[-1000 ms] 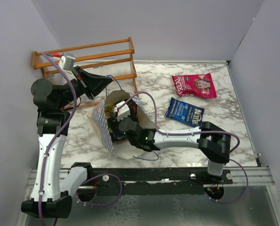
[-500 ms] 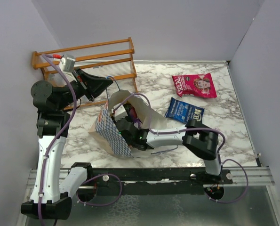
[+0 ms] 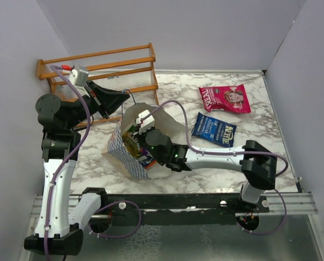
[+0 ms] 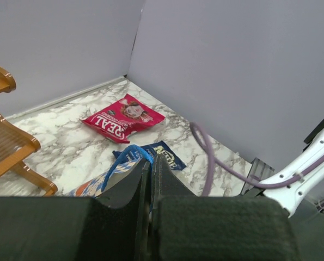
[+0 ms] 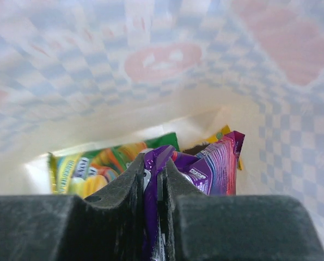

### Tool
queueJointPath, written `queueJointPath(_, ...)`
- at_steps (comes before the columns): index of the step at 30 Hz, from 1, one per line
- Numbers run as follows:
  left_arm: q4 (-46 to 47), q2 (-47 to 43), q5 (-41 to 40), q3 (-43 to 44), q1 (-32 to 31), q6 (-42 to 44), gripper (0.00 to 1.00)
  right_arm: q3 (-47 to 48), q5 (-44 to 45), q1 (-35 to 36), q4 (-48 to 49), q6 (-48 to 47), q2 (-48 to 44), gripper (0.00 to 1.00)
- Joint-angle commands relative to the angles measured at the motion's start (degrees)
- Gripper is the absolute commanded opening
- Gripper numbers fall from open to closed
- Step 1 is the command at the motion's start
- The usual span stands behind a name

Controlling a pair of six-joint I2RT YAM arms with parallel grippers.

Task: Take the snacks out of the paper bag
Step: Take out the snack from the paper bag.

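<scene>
The paper bag (image 3: 130, 159) stands open left of the table's middle, held up by its blue cord handle (image 4: 120, 159), on which my left gripper (image 4: 151, 161) is shut. In the top view the left gripper (image 3: 127, 97) sits just above the bag's back rim. My right gripper (image 5: 152, 166) is deep inside the bag, shut on a dark purple packet (image 5: 216, 165). A yellow-green candy pack (image 5: 93, 166) lies behind it on the bag's floor. From above, the right gripper (image 3: 144, 142) shows only partly in the bag's mouth. A magenta-pink packet (image 3: 225, 98) and a blue packet (image 3: 213, 129) lie flat on the table to the right.
A wooden rack (image 3: 99, 68) stands at the back left, close behind the left gripper. Grey walls enclose the marble table (image 3: 259, 138) on three sides. The right arm's purple cable (image 3: 178, 117) arches over the bag.
The right gripper has risen a little in the bag and closed on the purple packet. The bag now stands more upright. The left gripper keeps its hold on the handle.
</scene>
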Motion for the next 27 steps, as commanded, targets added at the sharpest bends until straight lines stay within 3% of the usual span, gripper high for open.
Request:
queueJointPath(1,0.9,-1.3,-1.4,1.4,-0.4,2.1,0.00,-1.4,-7.5,0.0,3.5,-0.2,-5.7,0.11)
queueJointPath(16,2.7,-0.6,-2.4,0.0,-0.4,0.4,0.00,-2.8,-14.9,0.0,-1.0,3.7,-21.9,0.11)
queueJointPath(27,0.9,0.5,-4.8,0.3,-0.4,1.4,0.00,3.6,-18.5,0.0,-9.8,2.5,-32.6,0.11)
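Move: The purple snack is already pinched in the right fingers, deep in the paper bag, whose mouth centre lies about 8 cm above the hand and 6 to its right, level with it fore and aft. The green-and-yellow snack lies some 5 cm to the hand's left, 2 ahead and 7 below; the blue packet is about 40 to its right, 12 ahead and 17 lower. From the left hand, the purple snack is roughly 28 cm below, 3 ahead and 3 to its right. Keeping its pinch on the end of the purple snack, the right hand draws it up out of the bag's depths by about 18 cm, first rising and easing back towards the robot (some 7 cm in all), then also going right, while the wrist turns counter-clockwise and brings the fingers from pointing slightly down to about level, some 25 degrees in all. The left hand keeps its shut fingers on the bag's blue handle, holding the mouth open and creeping barely 1.5 cm forward near the end. ##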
